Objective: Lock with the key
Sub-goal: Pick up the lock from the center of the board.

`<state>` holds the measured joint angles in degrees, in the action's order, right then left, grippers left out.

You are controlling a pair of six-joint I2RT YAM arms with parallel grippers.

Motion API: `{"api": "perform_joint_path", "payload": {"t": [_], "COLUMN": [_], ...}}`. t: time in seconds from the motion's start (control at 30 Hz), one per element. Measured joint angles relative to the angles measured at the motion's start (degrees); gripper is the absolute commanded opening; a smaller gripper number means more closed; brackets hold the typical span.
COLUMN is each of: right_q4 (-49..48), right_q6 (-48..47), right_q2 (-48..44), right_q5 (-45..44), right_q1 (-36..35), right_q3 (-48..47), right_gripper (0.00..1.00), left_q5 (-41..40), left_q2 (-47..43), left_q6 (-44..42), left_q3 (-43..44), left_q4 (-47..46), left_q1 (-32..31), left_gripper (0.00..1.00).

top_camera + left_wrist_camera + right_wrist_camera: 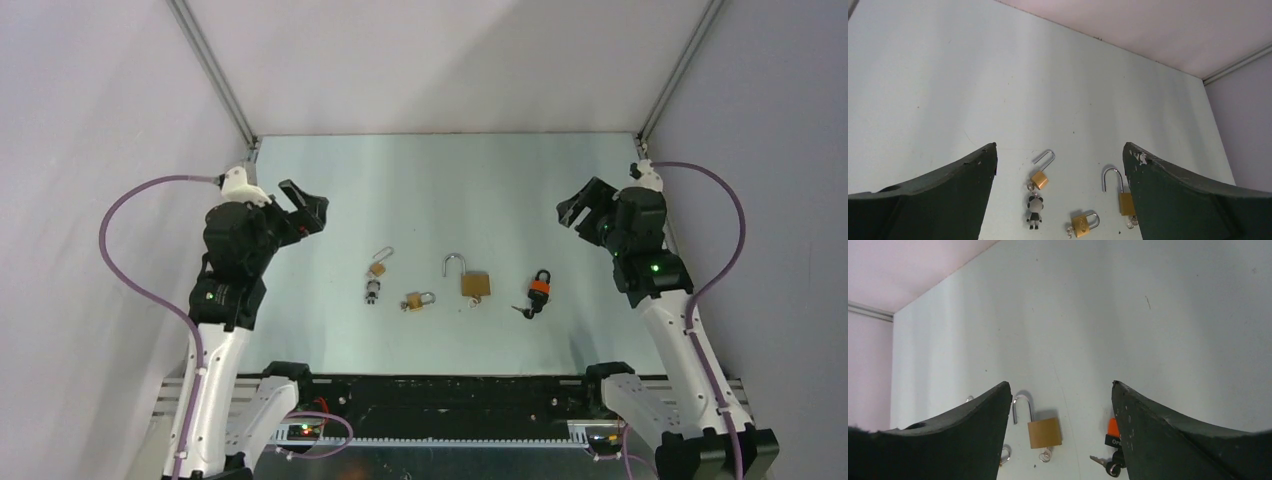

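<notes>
Four padlocks lie in a row mid-table. A large brass padlock [474, 281] has its shackle open and a key in its base; it also shows in the right wrist view [1044, 432] and the left wrist view [1127, 202]. A small brass padlock [378, 266] with open shackle has a panda keychain [373, 291] attached. A small closed brass padlock [416, 300] lies in front. An orange-and-black padlock [540, 288] with keys [526, 311] lies right. My left gripper [303, 207] and right gripper [577, 207] are open, empty, raised at the sides.
The table [450, 180] is pale, walled by white panels at the back and sides. The arm bases and a black rail [450, 395] run along the near edge.
</notes>
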<state>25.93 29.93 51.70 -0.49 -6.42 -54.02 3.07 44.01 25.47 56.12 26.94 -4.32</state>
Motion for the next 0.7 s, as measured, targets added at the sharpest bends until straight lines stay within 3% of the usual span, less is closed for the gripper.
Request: {"api": "perform_joint_path", "payload": {"t": [0.3, 0.43, 0.53, 0.7], "right_q4": [1.64, 3.08, 3.69, 4.79], "right_q6": [-0.09, 0.33, 1.29, 4.15], "right_q2": [5.11, 7.48, 9.51, 15.39], "right_q5": [-4.74, -6.97, -10.84, -17.79], "right_q1": [-9.20, -13.81, -19.58, -29.99], "right_q3": [0.00, 0.00, 0.00, 0.00], "right_gripper": [0.76, 0.84, 0.97, 1.00], "left_q5": [-5.88, -7.69, -7.89, -4.26], "left_q2": [-5.16, -7.39, -8.83, -9.16], "left_q6": [1.66, 2.05, 1.92, 0.70], "left_q3": [-0.17, -0.70, -1.77, -3.98], "left_q4": [0.09, -0.17, -0.42, -0.61], "left_q1": [0.00, 0.00, 0.00, 0.00], "left_gripper": [1.00, 0.99, 0.98, 0.98]}}
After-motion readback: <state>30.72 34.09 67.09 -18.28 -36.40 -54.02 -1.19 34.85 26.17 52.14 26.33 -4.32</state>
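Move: Under and to the left of the right hand lies the open brass lock at the board's center: about 18 cm left, some 3 cm nearer the base, roughly 22 cm below. The orange-black lock with its key lies some 13 cm to the right of it, a centimetre farther back; the small brass lock about 11 cm to its left and 3 cm nearer. From the left hand the center lock lies about 31 cm right, nearly level fore and aft, some 27 cm below. Sweeping left and down through the air towards the open brass lock, the right hand gathers speed, covering about 11 cm left and nearly as far down, with a slight draw back late on. Its fingers tip further down by some 15 degrees while the wrist turns counter-clockwise and its left side dips; the already parted fingers spread fully. The empty left hand eases up, back and left, then starts sinking again, fingers wide. ##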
